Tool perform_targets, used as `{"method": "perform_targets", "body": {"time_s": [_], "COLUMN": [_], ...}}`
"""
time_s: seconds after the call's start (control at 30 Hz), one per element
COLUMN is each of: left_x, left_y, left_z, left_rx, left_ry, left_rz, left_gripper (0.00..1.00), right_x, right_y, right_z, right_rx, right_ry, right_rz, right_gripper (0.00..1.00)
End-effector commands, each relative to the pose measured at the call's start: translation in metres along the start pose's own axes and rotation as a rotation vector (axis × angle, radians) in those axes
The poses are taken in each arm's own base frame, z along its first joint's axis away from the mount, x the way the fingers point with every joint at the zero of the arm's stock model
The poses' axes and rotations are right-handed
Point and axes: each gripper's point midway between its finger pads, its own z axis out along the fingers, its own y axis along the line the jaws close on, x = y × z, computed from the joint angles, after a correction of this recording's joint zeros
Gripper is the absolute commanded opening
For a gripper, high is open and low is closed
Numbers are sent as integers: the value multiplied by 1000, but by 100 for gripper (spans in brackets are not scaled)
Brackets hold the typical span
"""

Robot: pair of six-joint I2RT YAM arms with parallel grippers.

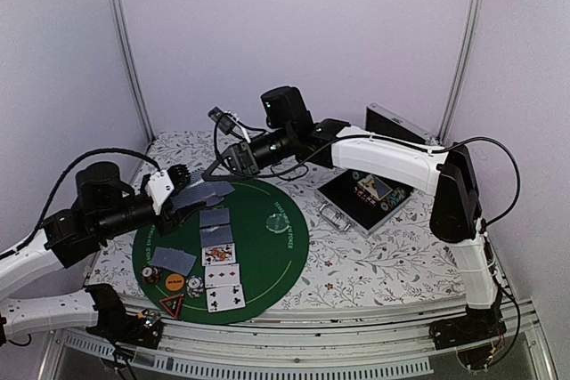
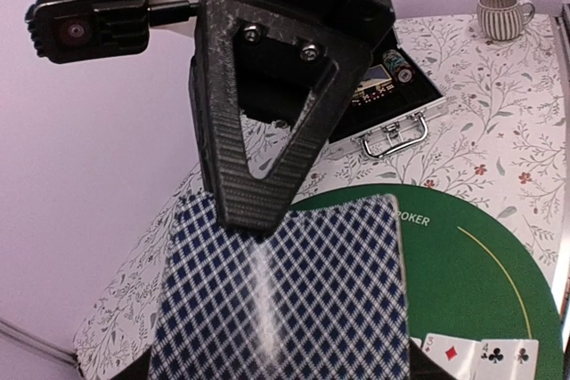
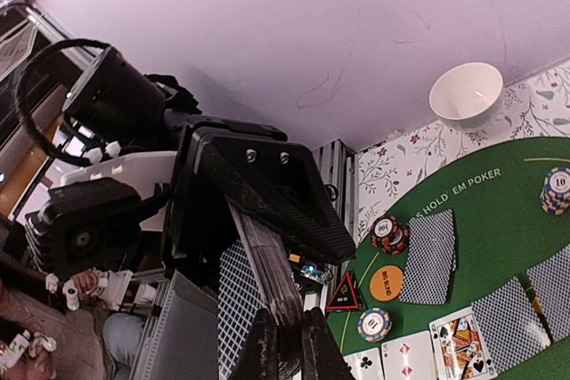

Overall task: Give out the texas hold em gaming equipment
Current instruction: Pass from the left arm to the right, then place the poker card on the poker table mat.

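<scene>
My left gripper (image 1: 171,191) is part open around a deck of blue-diamond-backed playing cards (image 2: 285,295), holding it above the left rim of the green felt mat (image 1: 276,251). The right gripper (image 1: 216,169) reaches across from the right. It is shut on the top playing card at the deck's far edge, one black finger (image 2: 258,149) lying on the card back. On the mat lie face-down cards (image 1: 215,217), face-up cards (image 1: 223,276), chip stacks (image 3: 388,234), an orange disc (image 3: 386,284) and a red-black triangle token (image 3: 343,294).
An open metal chip case (image 1: 365,198) sits on the floral cloth right of the mat, with its raised lid (image 1: 396,122) behind it. A white ribbed cup (image 2: 505,15) stands at a far corner. Cage posts frame the back wall.
</scene>
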Motion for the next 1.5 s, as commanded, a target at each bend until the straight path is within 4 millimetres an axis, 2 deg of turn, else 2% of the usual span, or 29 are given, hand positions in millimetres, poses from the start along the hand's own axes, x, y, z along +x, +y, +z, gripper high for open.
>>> {"method": "perform_targets", "body": {"time_s": [0.0,0.27,0.3,0.4,0.43,0.57,0.67,0.83,0.93,1.1,1.23,1.27,1.3,1.47], "left_x": [-9,-10,-9,-7,-7,-8,-11,-20,-19,-17,-17,-16,-16,-15], "left_y": [0,0,0,-2,-2,-1,-1,0,2,2,2,2,2,2], "left_z": [-1,-1,-1,0,0,-1,-3,-11,-11,-8,-8,-8,-8,-8], "left_rx": [-1,-2,-1,4,6,2,6,-1,-13,-11,-14,-15,-15,-18], "left_ry": [-41,-42,-41,-37,-37,-41,-54,-103,-98,-86,-83,-82,-81,-77], "left_rz": [9,8,7,2,0,0,-3,-3,-3,-2,-3,-3,-3,-3], "left_gripper": [55,55,61,91,97,98,98,98,98,98,98,98,98,98], "right_x": [-3,-5,-5,-8,-9,-12,-4,35,74,131,158,159,171,195], "right_y": [10,22,21,18,16,8,-5,-35,-56,-80,-101,-104,-109,-124], "right_z": [0,-3,-4,-8,-11,-25,-40,-73,-87,-100,-106,-105,-103,-103], "right_rx": [-41,-74,-68,-46,-33,18,62,163,225,291,331,330,330,355], "right_ry": [8,13,11,-3,-9,-36,-44,-40,-21,8,-8,-18,-15,-44], "right_rz": [2,12,16,23,29,51,94,194,285,396,462,472,496,596], "right_gripper": [2,1,1,1,1,1,1,1,1,1,1,1,1,1]}}
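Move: Between the two grippers the card deck is already pinched by both: its middle about 1 cm ahead and 2 cm right of the left hand, some 3 cm left and 2 cm below the right. The bare patch of mat the right hand heads for lies level with that hand, about 12 cm right and 27 cm down; at mat height from the same hand, the clear dealer disc is 12 cm ahead and 13 right, the queen card 4 ahead and 2 left, the diamond card 2 back and 1 left. Opening wide, the left fingers let go of the deck while the right gripper, still shut on it, stays nearly in place; the left hand then rises a mere 2 cm. The right hand carries the deck down some 20 cm and about 15 cm to the right, towards the bare mat on the near side of the dealer disc, its fingers tipping further down by about 25 degrees and swinging clockwise. ##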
